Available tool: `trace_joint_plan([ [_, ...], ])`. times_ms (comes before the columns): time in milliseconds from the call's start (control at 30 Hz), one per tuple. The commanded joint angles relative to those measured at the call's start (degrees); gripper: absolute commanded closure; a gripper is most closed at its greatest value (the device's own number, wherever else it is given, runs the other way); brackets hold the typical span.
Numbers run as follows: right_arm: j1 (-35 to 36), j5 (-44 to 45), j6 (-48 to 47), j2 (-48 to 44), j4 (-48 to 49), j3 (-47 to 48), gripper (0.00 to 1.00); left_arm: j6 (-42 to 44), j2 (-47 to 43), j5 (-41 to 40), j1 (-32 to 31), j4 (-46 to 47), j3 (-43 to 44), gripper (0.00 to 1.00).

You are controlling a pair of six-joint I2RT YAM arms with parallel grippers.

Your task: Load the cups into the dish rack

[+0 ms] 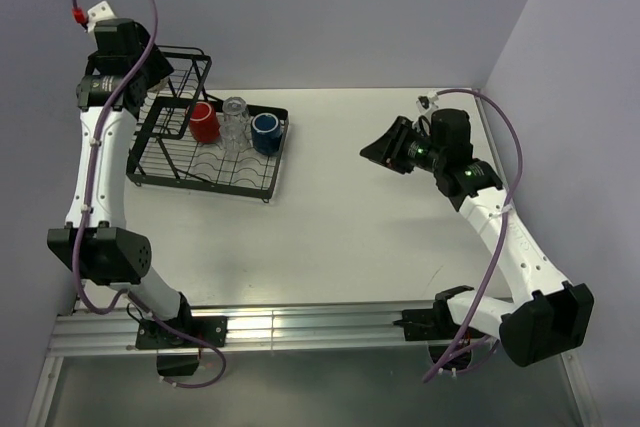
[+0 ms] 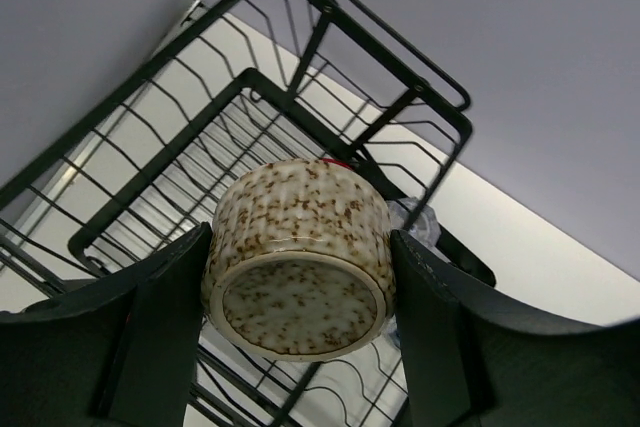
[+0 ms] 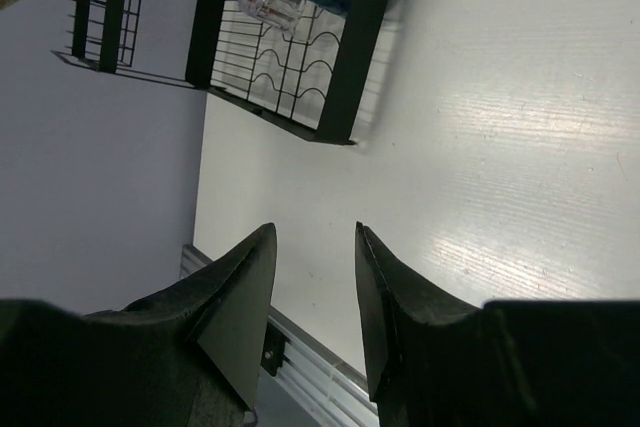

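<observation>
My left gripper [image 2: 300, 239] is shut on a cream cup with brown speckles [image 2: 300, 247], held by its sides with its base towards the camera, above the raised wire tier of the black dish rack [image 2: 300, 77]. From above, the left gripper [image 1: 150, 72] hangs over the rack's back left corner [image 1: 195, 52]. A red mug [image 1: 204, 123], a clear glass [image 1: 235, 117] and a blue mug [image 1: 265, 133] stand in the flat tray [image 1: 250, 182]. My right gripper [image 1: 378, 152] is open and empty above the table, well right of the rack; its view shows the fingers apart [image 3: 315, 232] and the rack [image 3: 340, 97] far off.
The rack sits against the left wall [image 1: 30, 97]. An aluminium rail [image 1: 300, 327] runs along the near table edge by the arm bases. Bare white tabletop [image 1: 380, 237] lies between the rack and the right arm.
</observation>
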Motion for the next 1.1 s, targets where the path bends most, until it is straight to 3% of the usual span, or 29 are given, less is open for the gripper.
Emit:
trace_joint_plan([
  [0, -0.2, -0.1, -1.7, 0.3, 1.9, -0.3, 0.55, -0.4, 1.5, 2.8, 3.0, 1.5, 2.5, 1.00],
  [567, 0.3, -2.0, -2.9, 2.9, 3.4, -1.6, 0.55, 0.3, 11.8, 10.1, 9.8, -5.1, 8.9, 1.00],
  [1067, 0.4, -2.3, -3.2, 3.4, 3.5, -2.3, 0.55, 2.0, 17.7, 19.3, 12.1, -10.0, 11.1, 1.00],
])
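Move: The left hand holds the speckled cup above the dish rack, with the middle of the rack's upper basket about 9 cm ahead, 6 cm to its left and 15 cm below. Down in the lower rack, some 30 cm below the hand, stand the red cup about 14 cm ahead and 1 cm left, the clear glasses 14 cm ahead and 8 cm right, and the blue cup 11 cm ahead and 17 cm right. From the right hand, the basket is roughly 24 cm ahead, 52 cm left and 5 cm below. Still gripping the base-up speckled cup, the left hand first eases left, then sinks towards the near-left part of the upper basket, ending about 12 cm lower, 5 cm farther left and 3 to 4 cm farther out, while its fingers tip downward nearly 20 degrees. The fingers keep their hold throughout; over in the open, the empty right hand merely settles 2 to 3 cm lower, its opening unchanged. ##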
